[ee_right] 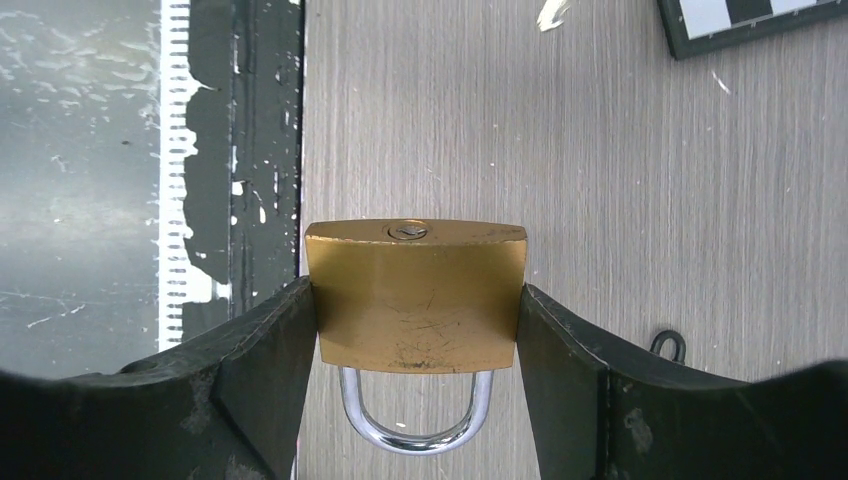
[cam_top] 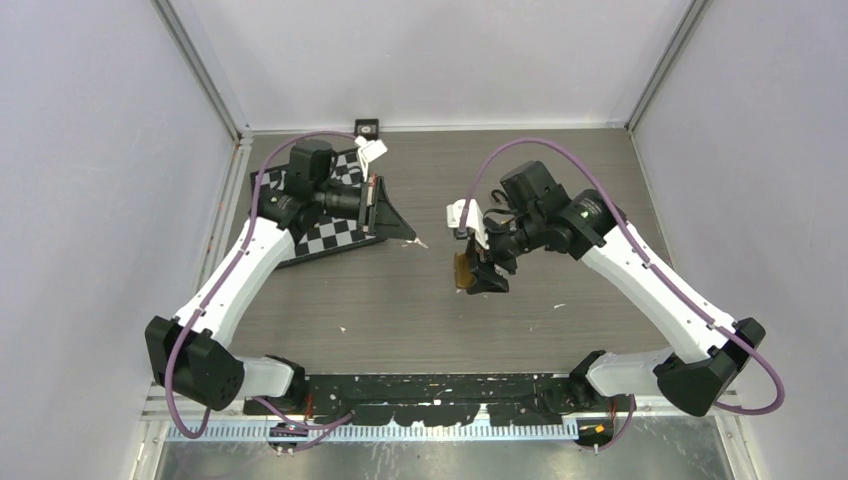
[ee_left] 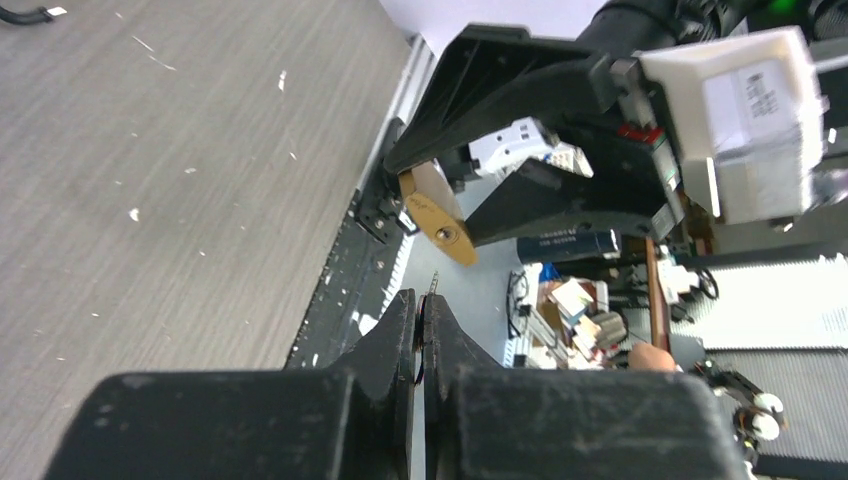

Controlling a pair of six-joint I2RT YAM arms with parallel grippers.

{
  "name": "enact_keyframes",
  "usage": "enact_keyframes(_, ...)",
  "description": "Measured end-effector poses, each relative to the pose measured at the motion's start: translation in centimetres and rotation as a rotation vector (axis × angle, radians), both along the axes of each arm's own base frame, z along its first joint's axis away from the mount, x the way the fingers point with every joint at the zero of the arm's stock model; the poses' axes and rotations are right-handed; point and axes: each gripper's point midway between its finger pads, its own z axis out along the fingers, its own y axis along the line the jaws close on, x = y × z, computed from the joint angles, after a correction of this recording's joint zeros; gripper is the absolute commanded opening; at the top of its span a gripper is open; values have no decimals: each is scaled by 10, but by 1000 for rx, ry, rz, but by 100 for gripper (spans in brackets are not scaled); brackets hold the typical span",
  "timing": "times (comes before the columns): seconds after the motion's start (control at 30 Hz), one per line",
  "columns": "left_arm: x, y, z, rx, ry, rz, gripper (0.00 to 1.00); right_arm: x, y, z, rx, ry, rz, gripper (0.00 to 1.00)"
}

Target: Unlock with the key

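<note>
A brass padlock [ee_right: 415, 295] with a chrome shackle [ee_right: 415, 425] sits squeezed between my right gripper's [ee_right: 415, 310] two fingers [ee_right: 265, 345], keyhole [ee_right: 407, 231] facing away from the wrist. From above, the padlock [cam_top: 463, 270] hangs over the table's middle in the right gripper [cam_top: 482, 276]. My left gripper [ee_left: 421, 318] is shut on the key [ee_left: 433, 285], seen edge-on with its thin tip poking out past the fingertips. The key points toward the padlock [ee_left: 440, 218], a short gap away. In the top view the left gripper [cam_top: 398, 225] is left of the padlock, apart from it; the key shows there as a small pale tip.
A black-and-white checkerboard [cam_top: 335, 232] lies under the left arm at the back left. A small black ring [ee_right: 668, 345] rests on the wooden table [cam_top: 400, 300]. A black rail [cam_top: 430, 385] runs along the near edge. White specks dot the surface.
</note>
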Motion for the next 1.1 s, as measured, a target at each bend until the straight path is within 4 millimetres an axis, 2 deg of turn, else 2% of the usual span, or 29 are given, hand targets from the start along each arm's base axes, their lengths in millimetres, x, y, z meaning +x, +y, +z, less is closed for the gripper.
enact_keyframes(0.17,-16,-2,-3,-28,37,-79,0,-9,-1,23,50,-9,63,1)
enact_keyframes(0.33,-27,-2,-4,-47,27,-137,0,-27,-3,41,83,6,153,0)
enact_keyframes(0.6,-43,-4,0,-61,-12,-196,0,-44,-10,37,72,44,223,1)
enact_keyframes(0.93,-52,-10,0,-62,-23,-233,0,-45,-11,36,65,39,230,0)
enact_keyframes(1.1,-53,-15,0,-56,1,-226,0,-35,-11,35,47,19,188,0)
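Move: My left hand holds the key, pointing right. The padlock in my right fingers lies about 4 cm back, 12 cm to the right and 6 cm below the left hand. The chessboard's middle is some 22 cm ahead, 21 cm left, 27 cm below the left hand. From my right hand the key is about 4 cm ahead, 10 cm left and 6 cm up, and the black padlock about 27 cm ahead, 16 cm right, 22 cm down. I draw the key back about 5 cm with my left hand, swinging it clockwise so it points right and a little back. Meanwhile my right hand lifts the brass padlock some 4 cm and pulls it back a bit more than that, turning it counter-clockwise, then eases forward about 1 cm. Both grips stay closed on what they hold; the key doesn't reach the lock. ##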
